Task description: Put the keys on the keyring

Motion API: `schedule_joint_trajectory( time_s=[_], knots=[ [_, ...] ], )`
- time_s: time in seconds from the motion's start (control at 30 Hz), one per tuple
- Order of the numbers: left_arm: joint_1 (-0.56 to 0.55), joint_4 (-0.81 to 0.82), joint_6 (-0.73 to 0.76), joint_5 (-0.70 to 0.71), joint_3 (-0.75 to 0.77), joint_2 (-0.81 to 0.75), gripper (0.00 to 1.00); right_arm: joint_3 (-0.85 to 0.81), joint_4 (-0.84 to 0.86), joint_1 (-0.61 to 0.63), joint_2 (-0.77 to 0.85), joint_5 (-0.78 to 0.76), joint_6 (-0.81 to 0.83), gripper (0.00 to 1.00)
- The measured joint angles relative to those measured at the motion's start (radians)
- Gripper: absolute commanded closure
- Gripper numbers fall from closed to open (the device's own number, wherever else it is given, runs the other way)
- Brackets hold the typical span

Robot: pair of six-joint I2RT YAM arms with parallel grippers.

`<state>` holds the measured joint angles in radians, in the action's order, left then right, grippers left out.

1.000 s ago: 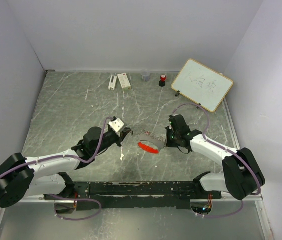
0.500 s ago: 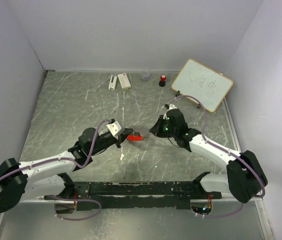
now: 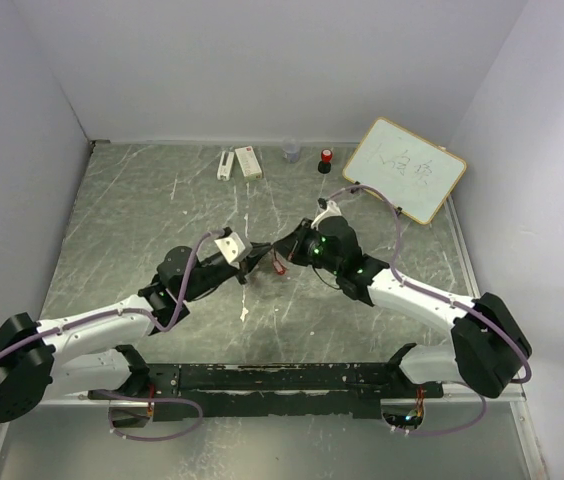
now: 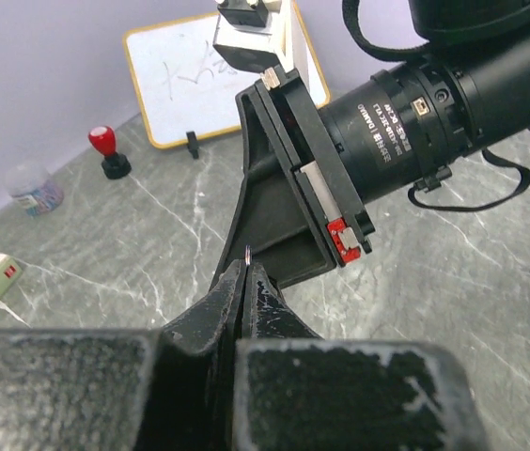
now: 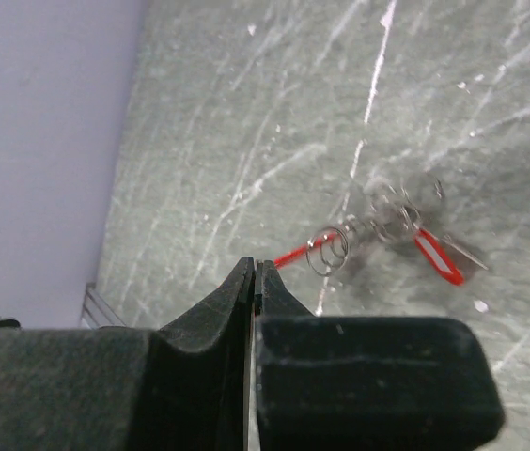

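The keyring (image 5: 329, 249) shows in the right wrist view as silver wire coils with a red strip and a red loop (image 5: 439, 256), just beyond my right gripper (image 5: 254, 266). That gripper is shut with the keyring's red strip between its tips. From above, a bit of the keyring's red (image 3: 280, 263) sits between my left gripper (image 3: 260, 262) and right gripper (image 3: 284, 250), which nearly meet. My left gripper (image 4: 246, 266) is shut, and a thin sliver pokes out between its tips. The right arm's black gripper body (image 4: 293, 188) fills the view right behind them. I cannot make out the keys.
A whiteboard (image 3: 404, 170) leans at the back right. A red-topped stamp (image 3: 325, 160), a small cup (image 3: 291, 152) and white boxes (image 3: 242, 162) line the back edge. A small white scrap (image 3: 245, 313) lies near the left arm.
The right gripper has swung left and back to meet the left gripper. The keyring's red piece moved from the table between them up toward the left gripper's tips.
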<state>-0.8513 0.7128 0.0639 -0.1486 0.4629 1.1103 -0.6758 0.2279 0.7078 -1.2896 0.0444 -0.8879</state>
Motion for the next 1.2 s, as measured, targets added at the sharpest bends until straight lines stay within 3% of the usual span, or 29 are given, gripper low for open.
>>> schedule_joint_trajectory(
  time_s=[0.73, 1.2],
  knots=[
    [0.0, -0.188, 0.033, 0.051, 0.056, -0.046, 0.93, -0.064, 0.037, 0.043, 0.025, -0.154, -0.029, 1.0],
    [0.0, -0.216, 0.045, 0.139, 0.079, 0.032, 0.93, -0.087, 0.035, 0.057, 0.039, -0.178, -0.006, 1.0]
  ],
)
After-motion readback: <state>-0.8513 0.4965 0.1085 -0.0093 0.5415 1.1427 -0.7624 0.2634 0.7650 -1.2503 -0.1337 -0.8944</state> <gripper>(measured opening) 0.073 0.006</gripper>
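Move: The keyring dangles from the shut right fingertips, its rings about 4 cm straight below them, with a red tag roughly 9 cm below that hand. From the left hand the rings are some 3 cm ahead, 1 cm to the right and 10 cm down, and the red tag is beneath them. The black-tagged key held in the left fingers is about 3 cm back, 1 cm left and 3 cm above the right hand. Upward goes the right hand, about 6 cm and a little forward, fingers tipping up some 10 degrees, keeping its pinch on the keyring. The left hand rises briefly by 2 cm, then sinks nearly 5 cm while easing forward and slightly left, bringing its closed fingertips down beside the hanging rings; it rolls and turns counter-clockwise by under 10 degrees. ##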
